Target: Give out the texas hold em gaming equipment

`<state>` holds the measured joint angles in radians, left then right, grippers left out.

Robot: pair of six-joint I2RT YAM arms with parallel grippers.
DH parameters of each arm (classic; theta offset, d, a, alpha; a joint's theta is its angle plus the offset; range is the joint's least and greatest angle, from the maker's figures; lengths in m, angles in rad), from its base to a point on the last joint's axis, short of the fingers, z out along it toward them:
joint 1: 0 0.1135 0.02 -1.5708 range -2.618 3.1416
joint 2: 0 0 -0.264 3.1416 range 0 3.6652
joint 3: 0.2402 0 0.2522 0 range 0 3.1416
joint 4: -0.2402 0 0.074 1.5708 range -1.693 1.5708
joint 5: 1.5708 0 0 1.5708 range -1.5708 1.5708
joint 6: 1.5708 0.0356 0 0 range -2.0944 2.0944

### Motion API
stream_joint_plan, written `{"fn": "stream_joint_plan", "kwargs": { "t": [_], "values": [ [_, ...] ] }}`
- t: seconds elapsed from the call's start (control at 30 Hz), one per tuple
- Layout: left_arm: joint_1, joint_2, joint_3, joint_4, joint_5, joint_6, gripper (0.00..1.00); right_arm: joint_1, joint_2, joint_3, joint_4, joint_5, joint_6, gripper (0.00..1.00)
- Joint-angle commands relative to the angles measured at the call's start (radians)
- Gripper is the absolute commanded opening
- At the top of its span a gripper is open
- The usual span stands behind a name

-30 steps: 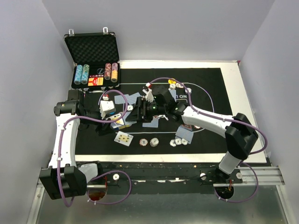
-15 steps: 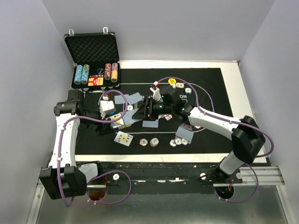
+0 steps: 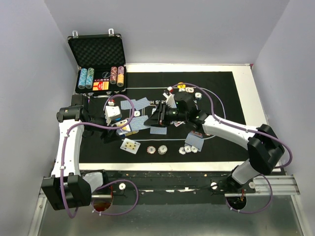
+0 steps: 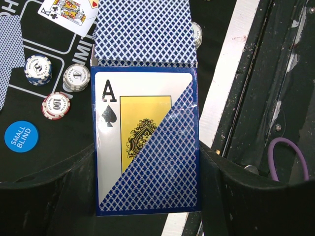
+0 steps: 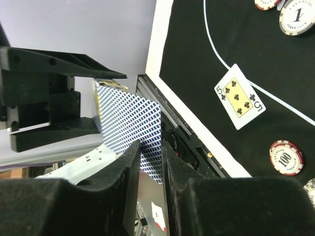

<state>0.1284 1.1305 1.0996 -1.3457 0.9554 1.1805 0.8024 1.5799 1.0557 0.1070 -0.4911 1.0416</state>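
Observation:
My left gripper (image 4: 147,167) (image 3: 119,125) is shut on a blue card box (image 4: 147,142) printed with an ace of spades. Blue-backed playing cards (image 4: 142,32) (image 3: 142,121) stick out of its top. My right gripper (image 5: 150,147) (image 3: 156,117) reaches to those cards from the right. Its jaws stand a narrow gap apart, with the lower corner of a blue-backed card (image 5: 130,120) showing in the gap. A five of clubs (image 5: 239,96) (image 3: 130,145) lies face up on the mat. Poker chips (image 4: 55,105) (image 3: 162,149) and a blue small-blind button (image 4: 21,136) lie nearby.
The black mat (image 3: 221,103) also holds face-down cards (image 3: 158,131) (image 3: 193,141), a king (image 4: 69,10), more chips (image 3: 183,150) and a yellow button (image 3: 181,86). The open metal case (image 3: 98,54) with chip rows stands at the back left. The table's white border (image 3: 246,166) runs along the front.
My right gripper has moved to the right, pulling the cards further out of the box, while its jaws narrowed. The left arm and the box have stayed still.

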Motion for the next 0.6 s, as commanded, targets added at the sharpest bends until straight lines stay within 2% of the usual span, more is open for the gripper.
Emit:
{"fn": "stream_joint_plan", "kwargs": {
  "t": [0.0, 0.27, 0.47, 0.57],
  "values": [
    [-0.006, -0.011, 0.016, -0.273, 0.062, 0.010, 0.00, -0.025, -0.070, -0.037, 0.063, -0.043, 0.041, 0.31],
    [-0.006, -0.008, 0.019, -0.274, 0.060, 0.007, 0.00, -0.069, -0.159, -0.151, 0.198, -0.073, 0.135, 0.28],
    [-0.004, -0.008, 0.022, -0.274, 0.060, 0.005, 0.00, -0.088, -0.169, -0.212, 0.316, -0.104, 0.216, 0.05],
    [-0.004, -0.009, 0.022, -0.276, 0.062, 0.007, 0.00, -0.095, -0.176, -0.226, 0.323, -0.101, 0.221, 0.01]
  ]
}}
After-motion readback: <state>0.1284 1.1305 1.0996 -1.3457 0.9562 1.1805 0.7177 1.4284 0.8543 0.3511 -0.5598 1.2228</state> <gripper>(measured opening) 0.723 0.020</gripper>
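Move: In the left hand's box, a playing card already sticks out towards the right hand. Its far end lies between the half-shut right fingers, its middle about 4 cm to their left and 1 cm lower. The box's middle is some 10 cm left of the right hand, 3 cm back. On the mat, roughly 15 cm below, a face-down card lies 5 cm right and 4 cm back, the five of clubs 9 cm left and 12 cm back. From the left hand, the card's middle is about 10 cm right, 3 cm forward. Drawing the card out of the box, the right hand travels up and to its right, about 5 cm in all, away from the left hand and easing off towards the end. Its fingertips tilt up some 10 degrees, and late in the pull the fingers shut fully, pinching the card's far end. The left hand stays still and keeps its grip on the box. ##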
